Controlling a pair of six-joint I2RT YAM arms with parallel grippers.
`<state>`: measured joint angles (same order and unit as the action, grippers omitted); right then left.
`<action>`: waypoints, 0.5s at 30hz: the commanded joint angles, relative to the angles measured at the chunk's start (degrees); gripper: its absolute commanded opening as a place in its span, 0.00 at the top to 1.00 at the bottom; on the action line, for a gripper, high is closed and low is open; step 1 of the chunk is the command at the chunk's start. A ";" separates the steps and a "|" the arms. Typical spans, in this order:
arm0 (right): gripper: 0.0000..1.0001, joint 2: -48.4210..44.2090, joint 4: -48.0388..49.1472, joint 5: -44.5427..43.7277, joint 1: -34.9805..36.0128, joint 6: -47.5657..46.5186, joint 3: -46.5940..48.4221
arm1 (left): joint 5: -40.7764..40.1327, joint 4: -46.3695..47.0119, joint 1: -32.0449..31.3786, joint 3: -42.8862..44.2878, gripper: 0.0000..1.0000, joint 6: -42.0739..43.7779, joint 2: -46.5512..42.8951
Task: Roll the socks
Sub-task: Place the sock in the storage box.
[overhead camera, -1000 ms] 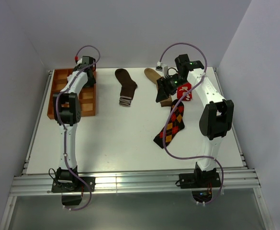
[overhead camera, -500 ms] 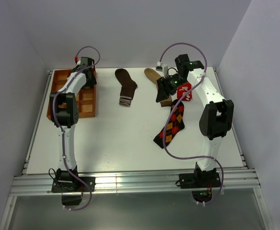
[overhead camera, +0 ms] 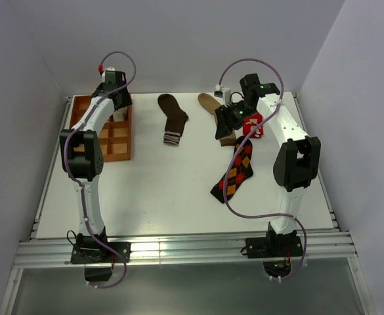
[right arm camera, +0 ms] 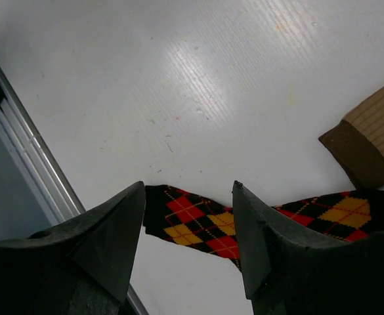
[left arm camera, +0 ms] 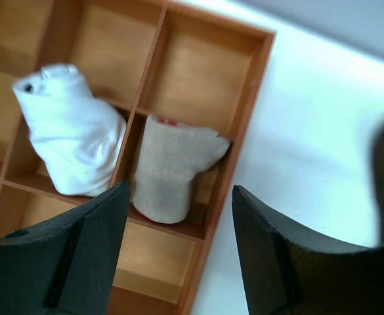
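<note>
Two rolled socks stand in neighbouring compartments of the orange-brown tray (left arm camera: 241,131): a white one (left arm camera: 73,144) and a beige one (left arm camera: 169,167) with a trace of red. My left gripper (left arm camera: 180,190) hangs open above them, holding nothing. On the table lie a dark brown sock (overhead camera: 172,118), a tan sock (overhead camera: 211,104), a red sock (overhead camera: 253,125) and a black-orange argyle sock (overhead camera: 234,172). My right gripper (right arm camera: 188,187) is open above the argyle sock's end (right arm camera: 198,220), apart from it.
The tray (overhead camera: 96,131) sits at the table's back left corner. In the right wrist view the tan sock's brown cuff (right arm camera: 369,141) lies to the right, and the table's metal edge rail (right arm camera: 21,164) runs along the left.
My left gripper has opened wider and lifted up and back from the tray, leaving the beige roll in its compartment. The left elbow swung left. The right arm has not moved.
</note>
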<state>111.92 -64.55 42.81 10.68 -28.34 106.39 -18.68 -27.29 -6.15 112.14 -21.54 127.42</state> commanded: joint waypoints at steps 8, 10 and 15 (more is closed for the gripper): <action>0.36 -10.66 9.70 -16.77 0.40 0.21 -17.24 | 2.50 4.53 -1.49 -1.92 0.32 -0.69 -13.85; 0.36 -12.77 12.16 -21.16 0.57 -0.48 -24.34 | 2.68 3.83 -2.28 -2.62 0.32 -2.01 -17.18; 0.33 -16.03 17.61 -28.21 0.75 -2.16 -35.01 | 2.07 3.56 -6.49 -8.15 0.32 -4.56 -25.19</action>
<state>98.39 -53.10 21.69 11.07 -28.82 74.43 -17.23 -24.64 -9.58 106.17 -23.62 109.30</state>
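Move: The argyle sock lies about 8 cm back and 8 cm to the right of my right hand, some 16 cm below it. The tan sock is 13 cm ahead and 4 cm right of that hand, the red sock 13 cm ahead and 16 cm right. From my left hand the argyle sock is roughly 42 cm right and 23 cm back, while the beige rolled sock, already in its compartment, sits 9 cm beneath, about 2 cm left and 1 cm ahead. I lift my empty left hand about 14 cm clear of the beige roll and the box, drifting a little back and right as its fingers tip up some 15 degrees, still open. Meanwhile I sink my right hand about 10 cm, also going back and right onto a spot above the argyle sock, its open fingers swinging some 20 degrees steeper, without touching the sock. ##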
